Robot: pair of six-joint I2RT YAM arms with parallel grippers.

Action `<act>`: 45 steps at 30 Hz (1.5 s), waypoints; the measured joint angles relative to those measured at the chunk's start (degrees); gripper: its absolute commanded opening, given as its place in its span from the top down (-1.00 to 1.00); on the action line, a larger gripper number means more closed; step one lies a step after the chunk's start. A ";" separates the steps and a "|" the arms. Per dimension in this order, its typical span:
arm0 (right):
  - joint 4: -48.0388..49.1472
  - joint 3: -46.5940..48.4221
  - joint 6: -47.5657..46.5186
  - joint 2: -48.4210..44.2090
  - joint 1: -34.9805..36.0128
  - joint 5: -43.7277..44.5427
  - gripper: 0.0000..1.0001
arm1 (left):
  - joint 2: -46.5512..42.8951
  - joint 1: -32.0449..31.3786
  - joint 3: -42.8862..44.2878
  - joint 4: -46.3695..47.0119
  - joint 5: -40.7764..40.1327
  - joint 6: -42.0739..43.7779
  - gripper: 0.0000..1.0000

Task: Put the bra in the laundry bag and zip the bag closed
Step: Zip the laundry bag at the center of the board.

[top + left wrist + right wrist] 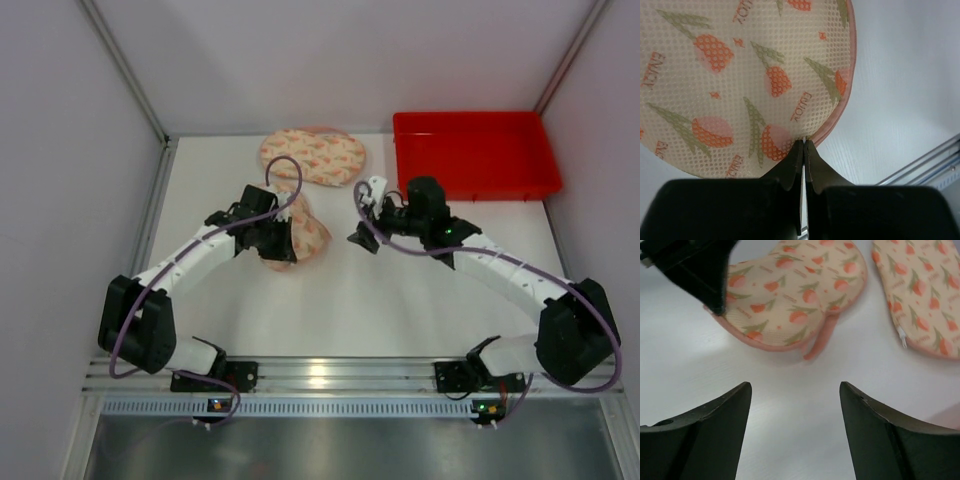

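Two domed mesh pieces with an orange tulip print and pink rims lie on the white table. The far one point(313, 155) point(920, 295) has a white zipper pull on its edge and reads as the laundry bag. My left gripper point(284, 252) point(805, 142) is shut on the pink rim of the near piece point(305, 232) point(740, 75), whose pink strap point(820, 340) trails off it. Whether the two pieces are joined I cannot tell. The bra is the near piece. My right gripper point(358, 238) point(795, 390) hangs open above bare table, right of the near piece, holding nothing.
A red plastic tray point(476, 180) stands at the back right, just behind the right arm's wrist. White walls close in the table point(330, 300) on the left, back and right. An aluminium rail point(330, 375) runs along the near edge.
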 measured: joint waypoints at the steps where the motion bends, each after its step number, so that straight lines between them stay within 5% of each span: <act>1: 0.98 -0.96 -3.58 -0.31 2.78 0.98 -0.40 | 0.00 0.42 -0.26 -0.13 1.42 0.28 1.00; 9: 9.84 -4.55 -22.49 4.55 19.74 6.95 -0.38 | 0.02 4.28 -1.01 -0.48 12.00 1.81 1.00; 21: 16.09 0.02 -31.32 17.49 23.12 10.95 -0.33 | -1.60 8.61 -2.75 -0.79 17.64 2.47 1.00; 27: 17.27 2.62 -33.14 20.70 25.29 11.41 0.03 | -4.20 9.53 -2.75 -0.87 18.38 3.23 1.00; 32: 16.76 3.56 -34.42 22.21 26.18 11.61 0.98 | -4.39 11.06 -2.75 -0.81 18.40 3.21 1.00; 45: 17.55 4.46 -34.03 21.90 25.97 13.40 1.00 | -7.13 20.33 -2.78 -1.14 21.40 3.13 1.00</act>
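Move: The laundry bag's zip edge leaves the left hand's shut fingers towards the right; the stretch to be pinched lies about 4 cm to that hand's right, 1 cm ahead and level with it. From the open right hand, this stretch is some 14 cm left, 3 cm back and 10 cm lower. Also from the right hand, the bag's body is about 16 cm left, 3 cm ahead, 12 cm down, and the second bag 20 cm ahead, 12 cm left, 15 cm down. The bag's zip edge, still held by the left fingers beside the white pull, is met by the right hand, which swings some 16 cm left, also down and somewhat back, turning about 45 degrees, then shuts its wide-open fingers and pinches the zip tape. The left hand eases slightly back, rises about 4 cm, and once the right has closed draws away leftward along the zip while the right stays put. ##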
